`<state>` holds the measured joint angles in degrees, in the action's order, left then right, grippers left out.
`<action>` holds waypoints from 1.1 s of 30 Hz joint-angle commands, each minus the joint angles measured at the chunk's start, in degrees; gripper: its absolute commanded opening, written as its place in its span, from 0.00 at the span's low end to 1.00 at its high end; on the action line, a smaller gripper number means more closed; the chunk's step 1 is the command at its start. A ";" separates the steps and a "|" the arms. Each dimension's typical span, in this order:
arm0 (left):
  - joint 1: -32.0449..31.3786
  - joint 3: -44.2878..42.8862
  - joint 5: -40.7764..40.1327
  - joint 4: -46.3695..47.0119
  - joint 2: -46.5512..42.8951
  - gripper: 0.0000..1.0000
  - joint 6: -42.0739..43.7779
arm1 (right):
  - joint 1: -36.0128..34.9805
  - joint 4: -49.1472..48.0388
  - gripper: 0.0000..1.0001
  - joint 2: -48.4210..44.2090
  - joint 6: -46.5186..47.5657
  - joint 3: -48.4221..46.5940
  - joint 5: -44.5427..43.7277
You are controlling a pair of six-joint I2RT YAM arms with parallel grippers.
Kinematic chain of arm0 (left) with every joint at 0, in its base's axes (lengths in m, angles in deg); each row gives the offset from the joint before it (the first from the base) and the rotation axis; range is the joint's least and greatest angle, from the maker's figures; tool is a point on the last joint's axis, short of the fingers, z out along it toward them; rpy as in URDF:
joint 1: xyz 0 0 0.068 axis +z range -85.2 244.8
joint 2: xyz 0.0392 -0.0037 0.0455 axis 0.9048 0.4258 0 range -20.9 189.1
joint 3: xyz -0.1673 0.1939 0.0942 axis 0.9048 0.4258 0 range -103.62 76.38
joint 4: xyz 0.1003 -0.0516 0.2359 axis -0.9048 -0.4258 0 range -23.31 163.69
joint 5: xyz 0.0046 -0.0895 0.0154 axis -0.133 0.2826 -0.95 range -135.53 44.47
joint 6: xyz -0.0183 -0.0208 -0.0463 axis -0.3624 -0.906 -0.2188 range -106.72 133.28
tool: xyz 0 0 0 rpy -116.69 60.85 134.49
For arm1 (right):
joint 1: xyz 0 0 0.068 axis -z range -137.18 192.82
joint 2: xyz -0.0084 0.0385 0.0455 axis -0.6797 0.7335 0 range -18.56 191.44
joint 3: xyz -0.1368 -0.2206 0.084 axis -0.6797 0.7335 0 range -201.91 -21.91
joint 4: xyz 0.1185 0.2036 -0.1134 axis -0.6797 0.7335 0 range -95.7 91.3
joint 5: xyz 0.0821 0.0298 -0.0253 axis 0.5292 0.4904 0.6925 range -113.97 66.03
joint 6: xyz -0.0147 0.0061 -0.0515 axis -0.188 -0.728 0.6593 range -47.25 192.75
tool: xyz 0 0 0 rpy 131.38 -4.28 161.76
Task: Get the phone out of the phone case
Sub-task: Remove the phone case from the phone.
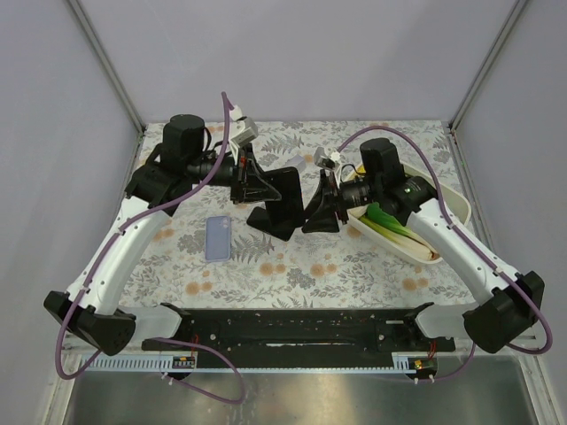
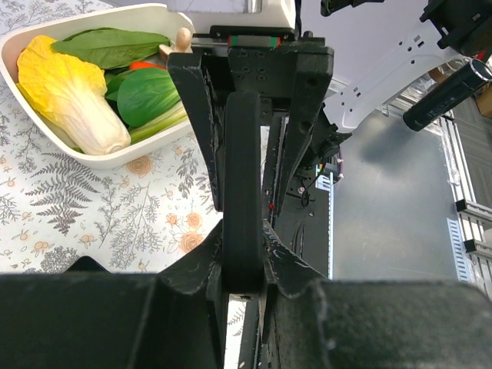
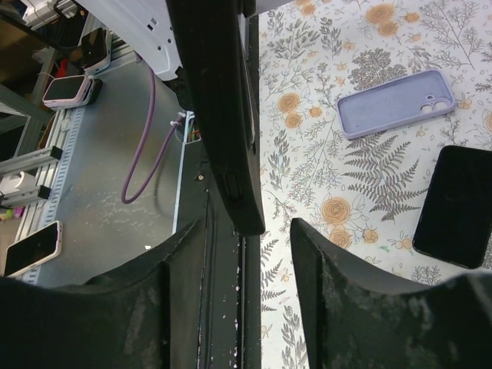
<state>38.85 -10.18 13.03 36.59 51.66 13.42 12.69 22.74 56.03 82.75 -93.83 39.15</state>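
Note:
My left gripper is shut on a black phone case, held upright on edge above the table. Whether the phone sits inside it I cannot tell. In the right wrist view the case shows edge-on, and its lower corner hangs between the fingers of my right gripper. Those fingers stand open, with a gap on each side of the case.
An empty lilac phone case lies flat on the floral cloth. A bare black phone lies beside it. A white bowl of vegetables stands at the right, under the right arm.

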 commanded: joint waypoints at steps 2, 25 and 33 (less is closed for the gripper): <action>0.20 -1.77 3.04 5.46 -0.48 0.00 -1.72 | -0.98 0.91 0.51 0.65 3.01 -3.23 0.61; 0.38 8.95 -3.98 24.44 -0.66 0.00 -24.12 | -9.77 21.81 0.00 -1.28 27.60 -11.22 -2.38; 0.91 16.33 -6.89 36.83 2.50 0.00 -41.96 | -11.53 29.73 0.00 -4.62 34.82 -15.88 -4.05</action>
<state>38.39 4.03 17.95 61.63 50.69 -14.27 5.92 49.65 56.71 106.10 -104.61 30.12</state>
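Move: My left hand holds the cased phone upright by its left edge, its middle some 5 cm to my right and 2 cm below. From my open right hand that middle is about 6 cm left, 5 cm up and roughly level ahead; the lower right corner, my target, is just 1 cm left and 1 cm back. On the table some 25 cm below my right hand lie a bare phone, 12 cm ahead and 11 cm left, and the lavender case, 8 cm ahead and 28 cm left. I close my right fingers on the lower right corner of the cased phone, easing in about 1 cm to the left. Then, keeping the pinch, I draw it back towards my base, close to 4 cm in all, and finally about 2 cm to the right, tipping the fingertips down. My left hand keeps its grip on the left edge, rolling some 15 degrees and giving about 2 cm rightward and down. ##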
